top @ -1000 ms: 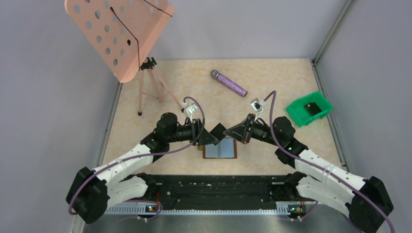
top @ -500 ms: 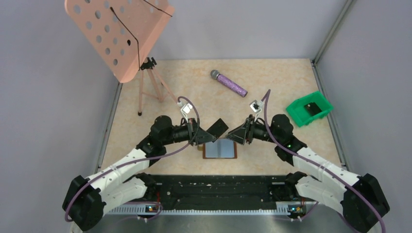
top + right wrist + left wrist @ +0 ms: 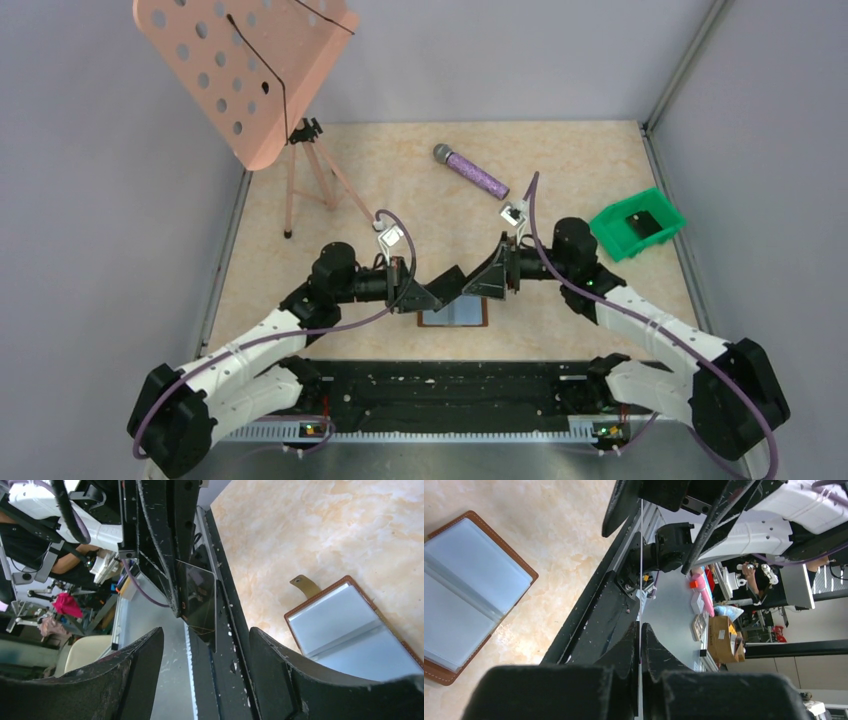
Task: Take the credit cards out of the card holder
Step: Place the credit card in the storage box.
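The card holder [image 3: 455, 316] lies open on the table, brown leather with two grey-blue panels, also seen in the left wrist view [image 3: 464, 595] and the right wrist view [image 3: 350, 630]. High above it my left gripper [image 3: 432, 296] is shut on a dark credit card [image 3: 452, 282]. In the left wrist view that credit card [image 3: 641, 555] shows edge-on between the closed fingers of the left gripper [image 3: 640, 635]. My right gripper [image 3: 478, 283] is open beside the card. Its fingers [image 3: 145, 665] stand wide apart on either side of the credit card [image 3: 200, 605] without touching it.
A green bin [image 3: 612, 232] with a dark card inside sits at the right. A purple microphone [image 3: 470, 171] lies at the back. A pink music stand [image 3: 245, 70] on a tripod [image 3: 305, 180] stands at the back left. The black arm rail [image 3: 450, 385] runs along the near edge.
The right gripper, earlier shut on the dark card, has opened and let it go. The left gripper, earlier open, has shut on the card and now holds it alone.
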Action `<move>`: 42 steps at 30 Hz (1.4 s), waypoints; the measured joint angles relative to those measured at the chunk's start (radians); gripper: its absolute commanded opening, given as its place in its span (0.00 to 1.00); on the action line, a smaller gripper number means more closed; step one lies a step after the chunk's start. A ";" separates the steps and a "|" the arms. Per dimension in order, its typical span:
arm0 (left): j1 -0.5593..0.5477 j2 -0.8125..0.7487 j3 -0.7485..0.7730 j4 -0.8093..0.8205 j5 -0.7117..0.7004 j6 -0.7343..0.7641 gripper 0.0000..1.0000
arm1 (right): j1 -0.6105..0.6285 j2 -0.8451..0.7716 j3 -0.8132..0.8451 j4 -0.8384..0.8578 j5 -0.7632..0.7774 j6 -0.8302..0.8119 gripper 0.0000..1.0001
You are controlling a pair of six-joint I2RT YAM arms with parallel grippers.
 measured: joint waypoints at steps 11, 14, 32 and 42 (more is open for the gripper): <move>0.000 0.045 0.000 -0.025 0.034 0.026 0.00 | 0.000 0.115 0.029 0.053 -0.046 0.007 0.00; 0.003 0.045 0.001 -0.046 0.022 0.042 0.23 | 0.000 0.129 0.032 0.069 -0.058 0.019 0.00; 0.003 0.133 0.166 -0.467 -0.289 0.264 0.99 | -0.368 -0.024 0.177 -0.297 0.282 0.016 0.00; 0.002 0.128 0.171 -0.543 -0.469 0.322 0.98 | -0.637 -0.061 0.248 -0.612 0.737 -0.056 0.00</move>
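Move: My left hand grips the black credit card by one end; the card's middle is about 3 cm to that hand's right and 1 cm ahead. From my open right hand the same card is some 4 cm to the left, at about its height and level front to back. The card holder lies roughly 15 cm below my right hand, 3 cm left and 2 cm ahead. The green storage box is about 39 cm right, 21 cm ahead and 14 cm down; the microphone some 32 cm ahead, 1 cm right, 14 cm down. I ease my right hand about a centimetre left and down around the card and pinch it shut; only then does my left hand open wide, backing off down, forward and left with its fingertips dipping some 30 degrees. My right hand carries the card some 25 cm right and 15 cm forward towards the green box, turning clockwise about 75 degrees. ##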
